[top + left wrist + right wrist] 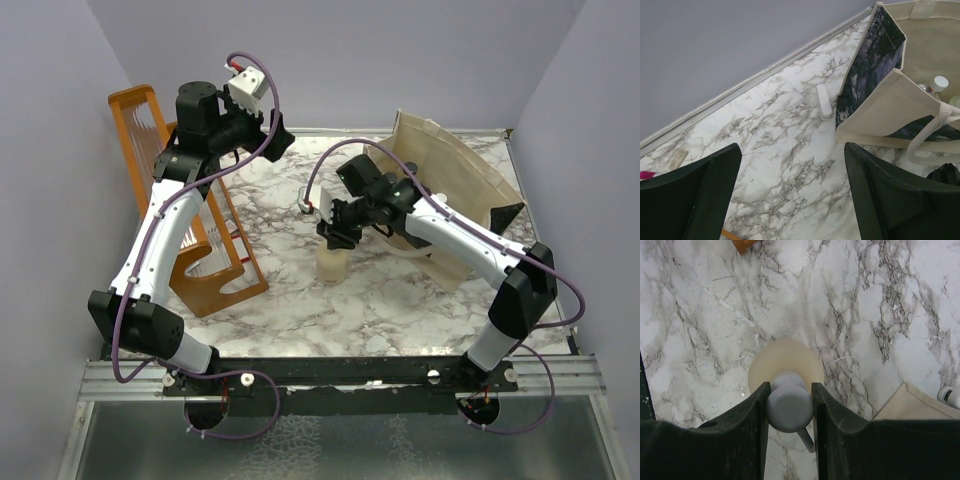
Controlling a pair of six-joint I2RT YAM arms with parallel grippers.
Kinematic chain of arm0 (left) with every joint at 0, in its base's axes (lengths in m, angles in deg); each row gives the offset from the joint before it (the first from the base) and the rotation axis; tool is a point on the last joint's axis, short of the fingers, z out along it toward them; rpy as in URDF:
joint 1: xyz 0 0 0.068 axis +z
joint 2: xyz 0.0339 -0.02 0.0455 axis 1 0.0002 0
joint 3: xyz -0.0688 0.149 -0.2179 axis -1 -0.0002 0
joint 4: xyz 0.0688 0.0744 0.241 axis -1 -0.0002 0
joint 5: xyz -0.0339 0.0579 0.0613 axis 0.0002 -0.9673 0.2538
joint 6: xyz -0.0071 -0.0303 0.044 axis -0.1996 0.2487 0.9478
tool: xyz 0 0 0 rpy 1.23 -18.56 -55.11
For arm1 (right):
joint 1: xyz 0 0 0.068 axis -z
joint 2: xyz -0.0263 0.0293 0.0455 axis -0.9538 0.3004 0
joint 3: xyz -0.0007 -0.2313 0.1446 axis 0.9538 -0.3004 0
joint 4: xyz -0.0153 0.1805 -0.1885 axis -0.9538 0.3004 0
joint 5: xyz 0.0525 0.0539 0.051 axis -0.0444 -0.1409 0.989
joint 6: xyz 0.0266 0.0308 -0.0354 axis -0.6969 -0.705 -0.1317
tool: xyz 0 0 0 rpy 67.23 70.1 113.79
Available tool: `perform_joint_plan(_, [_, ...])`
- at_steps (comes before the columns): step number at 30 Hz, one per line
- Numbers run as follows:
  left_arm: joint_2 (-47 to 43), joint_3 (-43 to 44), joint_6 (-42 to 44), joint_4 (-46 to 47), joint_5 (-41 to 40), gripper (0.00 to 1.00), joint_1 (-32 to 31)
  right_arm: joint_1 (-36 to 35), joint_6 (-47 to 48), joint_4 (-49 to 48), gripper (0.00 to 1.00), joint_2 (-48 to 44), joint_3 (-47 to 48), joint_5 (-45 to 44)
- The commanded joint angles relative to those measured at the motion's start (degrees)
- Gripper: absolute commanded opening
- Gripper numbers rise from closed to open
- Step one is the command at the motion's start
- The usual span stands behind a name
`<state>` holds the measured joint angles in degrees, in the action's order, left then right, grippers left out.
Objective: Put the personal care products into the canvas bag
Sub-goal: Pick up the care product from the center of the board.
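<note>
A beige pump bottle (333, 265) stands upright at the middle of the marble table, just left of the canvas bag (450, 170). My right gripper (789, 387) comes down from above and is shut on the bottle's grey pump head (789, 407); the round beige body (785, 360) shows beneath. Whether the bottle rests on the table or is lifted, I cannot tell. My left gripper (792, 150) hangs open and empty over the table's far side, near the bag (920, 45). A white-capped bottle (940, 82) lies inside the bag.
An orange wooden rack (215, 270) stands at the left by the left arm. A small white oblong object (824, 100) lies on the marble beside the bag's dark patterned panel (870, 65). The bag's loop handle (940, 130) hangs over its near side.
</note>
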<state>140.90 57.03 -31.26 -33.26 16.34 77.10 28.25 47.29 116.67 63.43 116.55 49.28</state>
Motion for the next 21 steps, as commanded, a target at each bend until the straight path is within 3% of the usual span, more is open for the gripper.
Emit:
perform_joint_plan(1, [-1.78, -0.02, 1.17, 0.27, 0.88, 0.86, -0.30, -0.40, 0.88, -2.35, 0.01, -5.83, 4.89, 1.24])
perform_joint_plan(21, [0.06, 1.01, 3.11, -0.11, -0.35, 0.86, -0.39, -0.37, 3.30, 8.50, 0.01, -8.31, 19.21, -1.08])
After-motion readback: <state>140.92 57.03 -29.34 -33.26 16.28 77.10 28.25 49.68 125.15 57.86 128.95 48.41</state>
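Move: The right gripper already pinches the tan pump bottle by its pump head, its body some 8 cm straight below. From that hand the canvas bag's middle is about 14 cm ahead, 25 cm to the right and 4 cm lower; the wooden rack is about 26 cm to the left and 3 cm ahead, a little lower. From the left hand, the bag is some 38 cm to the right, level with it fore and aft, and 25 cm down. Raise the right gripper almost straight up by about 10 cm, starting gently and then steadily, keeping the fingers shut on the pump head so that the bottle comes up beneath them. Let the wrist tilt some 10 degrees as you lift, the fingertips swinging slightly forward; don't carry it sideways to the bag yet. ##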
